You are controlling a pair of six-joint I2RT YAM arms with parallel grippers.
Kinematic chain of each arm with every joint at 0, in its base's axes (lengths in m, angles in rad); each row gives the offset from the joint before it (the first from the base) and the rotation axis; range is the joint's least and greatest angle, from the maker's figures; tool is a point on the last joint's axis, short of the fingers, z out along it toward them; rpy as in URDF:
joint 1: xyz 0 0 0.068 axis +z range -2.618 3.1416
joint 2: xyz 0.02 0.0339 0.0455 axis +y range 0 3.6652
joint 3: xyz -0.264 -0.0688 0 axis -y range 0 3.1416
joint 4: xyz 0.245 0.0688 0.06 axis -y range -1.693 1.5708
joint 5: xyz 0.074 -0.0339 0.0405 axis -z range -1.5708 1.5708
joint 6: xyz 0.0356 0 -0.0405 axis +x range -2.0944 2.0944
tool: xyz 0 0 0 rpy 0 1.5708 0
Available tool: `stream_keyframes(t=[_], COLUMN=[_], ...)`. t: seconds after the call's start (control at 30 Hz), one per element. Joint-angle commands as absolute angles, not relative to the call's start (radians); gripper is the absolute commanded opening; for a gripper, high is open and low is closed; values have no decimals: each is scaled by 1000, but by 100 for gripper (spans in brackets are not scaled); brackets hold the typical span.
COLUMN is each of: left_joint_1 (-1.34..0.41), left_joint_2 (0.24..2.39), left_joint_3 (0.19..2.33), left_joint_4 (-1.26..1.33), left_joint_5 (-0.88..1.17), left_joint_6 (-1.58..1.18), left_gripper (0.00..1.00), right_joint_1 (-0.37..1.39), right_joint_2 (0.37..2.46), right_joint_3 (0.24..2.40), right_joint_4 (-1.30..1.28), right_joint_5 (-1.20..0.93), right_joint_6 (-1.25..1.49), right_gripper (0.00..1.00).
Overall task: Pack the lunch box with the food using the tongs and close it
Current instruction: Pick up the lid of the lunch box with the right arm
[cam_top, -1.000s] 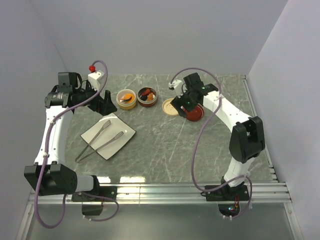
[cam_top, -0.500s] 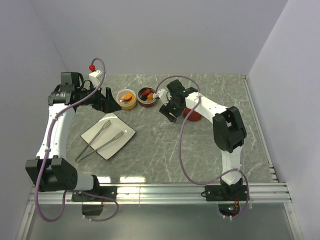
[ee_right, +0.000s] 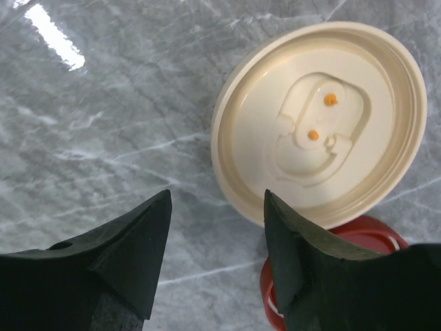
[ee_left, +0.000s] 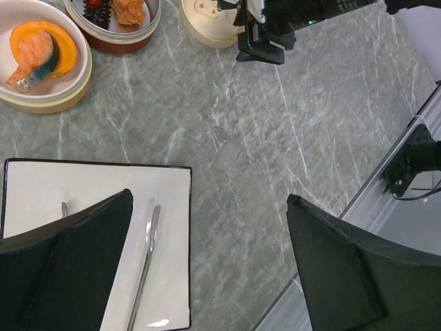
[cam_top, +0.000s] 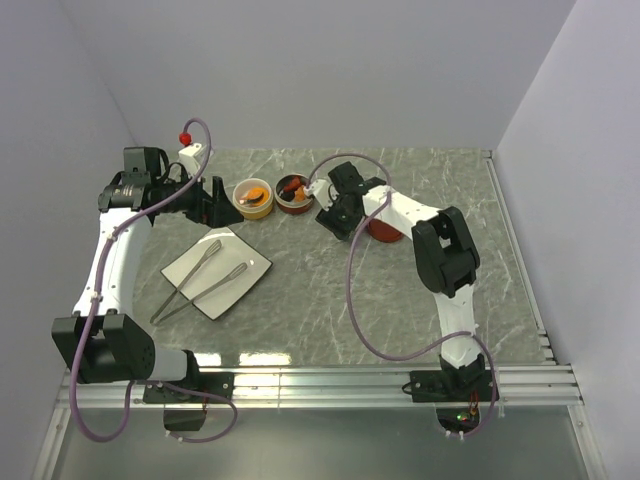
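Observation:
The lunch box stands at the back: a cream tub holding an orange piece and a brown-pink slice of food, and a dark red tub holding more orange-brown food. The cream lid lies flat, partly on the red lid. My right gripper hangs open at the cream lid's lower-left rim, one finger beside the rim, the other over bare table. The silver tongs lie on the white plate. My left gripper is wide open above the plate's edge, holding nothing.
Grey marble table with a metal rail along the near edge. White walls close the back and both sides. The left arm's cable and a red-tipped part sit at the back left.
The right arm has swung left from above the lids to the cream lid's left rim, and its jaws have narrowed. The left arm has barely moved.

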State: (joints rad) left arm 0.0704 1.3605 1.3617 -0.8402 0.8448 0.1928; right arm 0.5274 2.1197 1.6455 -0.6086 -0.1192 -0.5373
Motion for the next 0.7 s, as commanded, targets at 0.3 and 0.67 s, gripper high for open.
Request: stream_keyframes(t=[0.3, 0.67], left_joint_1=[67, 67], left_joint_2=[1336, 1287], left_joint_3=[1362, 1345], left_joint_4=[-821, -770], left_joint_5=[827, 828], left_joint_6=[190, 153], left_gripper=[100, 99], right_joint_1=[529, 548], right_joint_2=[2164, 2148], right_joint_3=[1684, 1614], right_joint_4=[-587, -607], right_joint_5=[-139, -166], right_joint_6=[-543, -545], right_gripper=[44, 29])
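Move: The beige lid lies flat just in front of the right hand. Its middle is about 5 cm ahead and straight in line, some 3 cm below, and its near rim lies between the open fingers. The red lid is about 9 cm right and 3 cm ahead of the hand, the steel-lined bowl some 9 cm ahead and 11 cm left. From the left hand, the beige lid is about 22 cm right, 12 cm ahead and 23 cm below. The inner finger seems to come up against the beige lid's near rim as the right hand's fingers close from well open to roughly a third, one inside the lid and one outside. The hand first sinks about 1.5 cm to bring the tips down around the rim, then stays low with its tilt unchanged while the fingers keep narrowing, drifting barely half a centimetre left. ##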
